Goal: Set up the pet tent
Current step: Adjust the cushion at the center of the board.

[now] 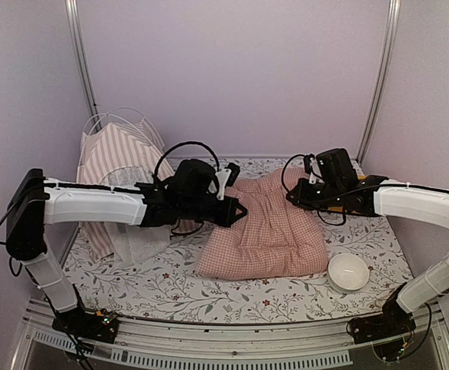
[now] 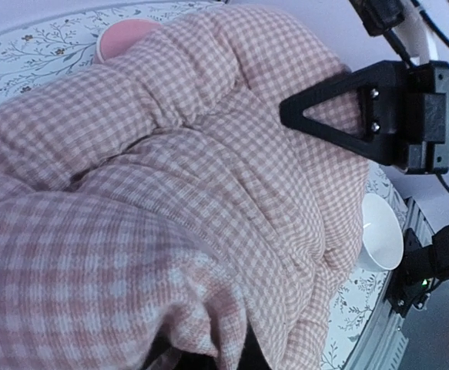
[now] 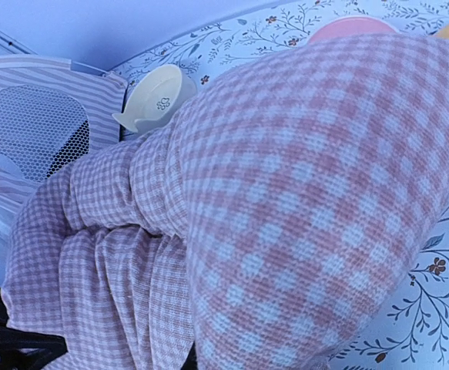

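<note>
The pet tent (image 1: pixel 120 158) stands upright at the back left, pink-and-white striped fabric with thin white poles arching over it. Its black mesh window (image 3: pixel 31 131) shows in the right wrist view. A pink checked cushion (image 1: pixel 266 227) lies in the middle of the table. My left gripper (image 1: pixel 239 210) is shut on the cushion's left edge, with fabric bunched over its jaws. At the cushion's far right corner my right gripper (image 1: pixel 295 194) is shut on it. That corner is raised and fills the right wrist view (image 3: pixel 309 200). Neither gripper touches the tent.
A white bowl (image 1: pixel 348 271) stands near the front right, beside the cushion. A cream bowl (image 3: pixel 159 96) sits between the cushion and the tent. A pink bowl (image 2: pixel 120 38) lies behind the cushion. The floral table cover (image 1: pixel 170 289) is bare at the front.
</note>
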You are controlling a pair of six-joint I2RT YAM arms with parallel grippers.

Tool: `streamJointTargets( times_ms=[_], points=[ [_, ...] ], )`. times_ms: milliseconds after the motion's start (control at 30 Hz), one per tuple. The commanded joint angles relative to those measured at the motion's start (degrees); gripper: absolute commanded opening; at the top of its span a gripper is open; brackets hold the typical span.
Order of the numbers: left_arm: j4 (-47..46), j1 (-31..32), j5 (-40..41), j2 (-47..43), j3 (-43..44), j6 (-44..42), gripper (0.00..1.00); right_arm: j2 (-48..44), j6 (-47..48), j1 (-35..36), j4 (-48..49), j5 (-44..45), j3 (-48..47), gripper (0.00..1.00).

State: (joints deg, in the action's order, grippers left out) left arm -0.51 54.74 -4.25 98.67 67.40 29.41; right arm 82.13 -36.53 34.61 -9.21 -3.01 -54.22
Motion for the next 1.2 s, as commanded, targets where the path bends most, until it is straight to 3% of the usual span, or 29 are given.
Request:
streamJointTargets(
  times_ms=[0,300,467,633,867,967,1167],
  points=[
    [-1.7,1.6,-4.3,-1.4,0.8,-1.6,0.00,-0.7,-1.0,3.7,-5.6,3.4,-6.8,0.03],
    [-5.0,4.3,-11.3,3.1,6.1,-0.6,0.00,2.9,6.2,3.8,-15.2,8.8,-16.8,0.08],
    [-5.5,6.1,-10.8,6.9,7.2,2.2,0.00,4.8,8.3,5.3,-15.8,3.5,-18.1,0.05],
    [-7.8,6.5,-11.3,11.1,4.8,5.2,0.00,7.6,5.2,9.7,-11.8,0.6,-11.5,0.04],
    [-11.1,6.4,-13.2,16.1,2.6,6.4,0.00,7.2,1.8,10.3,2.5,-8.6,0.3,0.09],
    [-11.1,6.4,-12.9,16.3,2.6,6.6,0.07,7.3,2.6,10.9,3.1,-8.0,1.8,0.17],
    [-9.7,6.3,-12.1,11.6,1.7,5.9,0.36,7.0,4.2,10.8,1.6,-4.5,2.7,0.31]
  ],
)
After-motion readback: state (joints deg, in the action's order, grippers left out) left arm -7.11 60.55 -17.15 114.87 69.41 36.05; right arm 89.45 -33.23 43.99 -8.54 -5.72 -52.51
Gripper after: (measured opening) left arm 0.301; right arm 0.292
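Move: Both shut grippers already hold the cushion up. Its sagging middle is about 7 cm right of the left hand, 2 cm farther out and 11 cm lower; from the right hand it is some 7 cm left, 3 cm back and 10 cm down. From the right hand, near board level 15 cm below, the white bowl sits about 14 cm back and 18 cm right, and the pink bowl 18 cm straight ahead. Keeping its grip on the cushion's left part, the left hand eases back and right, then lowers it towards the board, ending about 10 cm lower and 7 cm back while the fingers tip down some 15 degrees. The right hand first lifts its part about 6 cm, then brings it back, left and down some 12 cm from that height, so that the two grippers draw in close together, and at the end both start to open, with the cloth still at their fingers. ##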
